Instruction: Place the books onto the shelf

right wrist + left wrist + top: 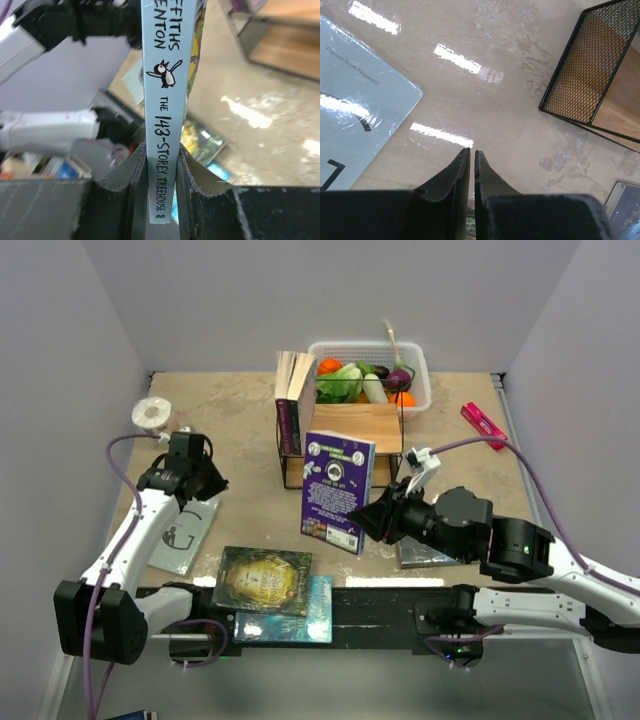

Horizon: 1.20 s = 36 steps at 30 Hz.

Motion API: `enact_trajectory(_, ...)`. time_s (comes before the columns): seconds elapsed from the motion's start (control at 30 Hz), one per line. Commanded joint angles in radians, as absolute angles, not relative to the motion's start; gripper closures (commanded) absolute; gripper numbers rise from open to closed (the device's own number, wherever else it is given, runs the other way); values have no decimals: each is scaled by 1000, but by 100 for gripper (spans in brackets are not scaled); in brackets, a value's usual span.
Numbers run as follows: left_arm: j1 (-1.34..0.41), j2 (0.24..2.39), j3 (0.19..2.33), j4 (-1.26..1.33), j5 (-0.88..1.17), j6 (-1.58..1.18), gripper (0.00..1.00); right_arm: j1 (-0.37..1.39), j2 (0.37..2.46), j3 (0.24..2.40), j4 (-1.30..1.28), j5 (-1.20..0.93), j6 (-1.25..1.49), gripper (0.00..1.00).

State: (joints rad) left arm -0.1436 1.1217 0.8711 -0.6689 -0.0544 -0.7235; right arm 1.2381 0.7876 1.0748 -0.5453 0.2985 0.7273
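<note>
My right gripper [378,518] is shut on the purple book [337,488] and holds it upright in front of the shelf [362,426]. In the right wrist view its pale blue spine [162,75] sits clamped between the fingers [131,172]. Two books [293,390] stand upright in the shelf's left end. A green-gold book [263,580] lies on a teal one [312,618] near the front edge. My left gripper [471,151] is shut on nothing, high above the table beside a pale grey book [355,100]. A dark book [425,556] lies under the right arm.
A white basket [422,390] of vegetables stands behind the shelf. A pink oblong object [483,420] lies at the right. A white roll [152,413] sits at the far left. Grey walls close in three sides.
</note>
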Motion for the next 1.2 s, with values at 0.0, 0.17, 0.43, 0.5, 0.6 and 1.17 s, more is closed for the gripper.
enact_trajectory(0.0,-135,1193,977,-624,-61,-713,87,1239,856,1253,-624,615,647,100)
enact_trajectory(0.17,-124,1326,1098,-583,-61,-670,87,1241,997,1376,-624,895,539,100)
enact_trajectory(0.43,-114,1511,1281,-561,-5,-664,89,1236,1271,1482,-238,1236,186,100)
enact_trajectory(0.5,-112,1519,1279,-549,26,-690,89,1217,1342,1502,-170,1281,166,100)
enact_trajectory(0.6,-112,1502,1240,-483,35,-728,89,1169,1405,1528,-149,1276,190,100)
enact_trajectory(1.17,-110,1572,1275,-374,71,-769,88,1006,1468,1296,129,1022,327,100)
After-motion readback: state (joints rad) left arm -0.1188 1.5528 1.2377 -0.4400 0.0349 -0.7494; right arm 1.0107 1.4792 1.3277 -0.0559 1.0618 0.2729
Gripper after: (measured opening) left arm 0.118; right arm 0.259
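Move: The free spot on the shelf's upper board, just right of the standing books, lies about 27 cm ahead of the right hand, 4 cm to its left and 12 cm below; that hand already holds the purple book. The standing books are about 27 cm ahead, 13 cm left, slightly lower. The vegetable basket is some 45 cm ahead, 5 cm right, 27 cm below. From the left hand, the free spot is about 9 cm ahead, 24 cm right and 8 cm higher. The purple book, still pinched by its spine in the right hand, is carried some 22 cm forward to the shelf's upper board, rising about 5 cm and then sinking again. Meanwhile the wrist swings clockwise about 50 degrees, so the fingers point straight ahead and the book faces edge-on into the shelf. The empty left hand goes about 14 cm forward and slightly up along the shelf's left side, fingers shut. ##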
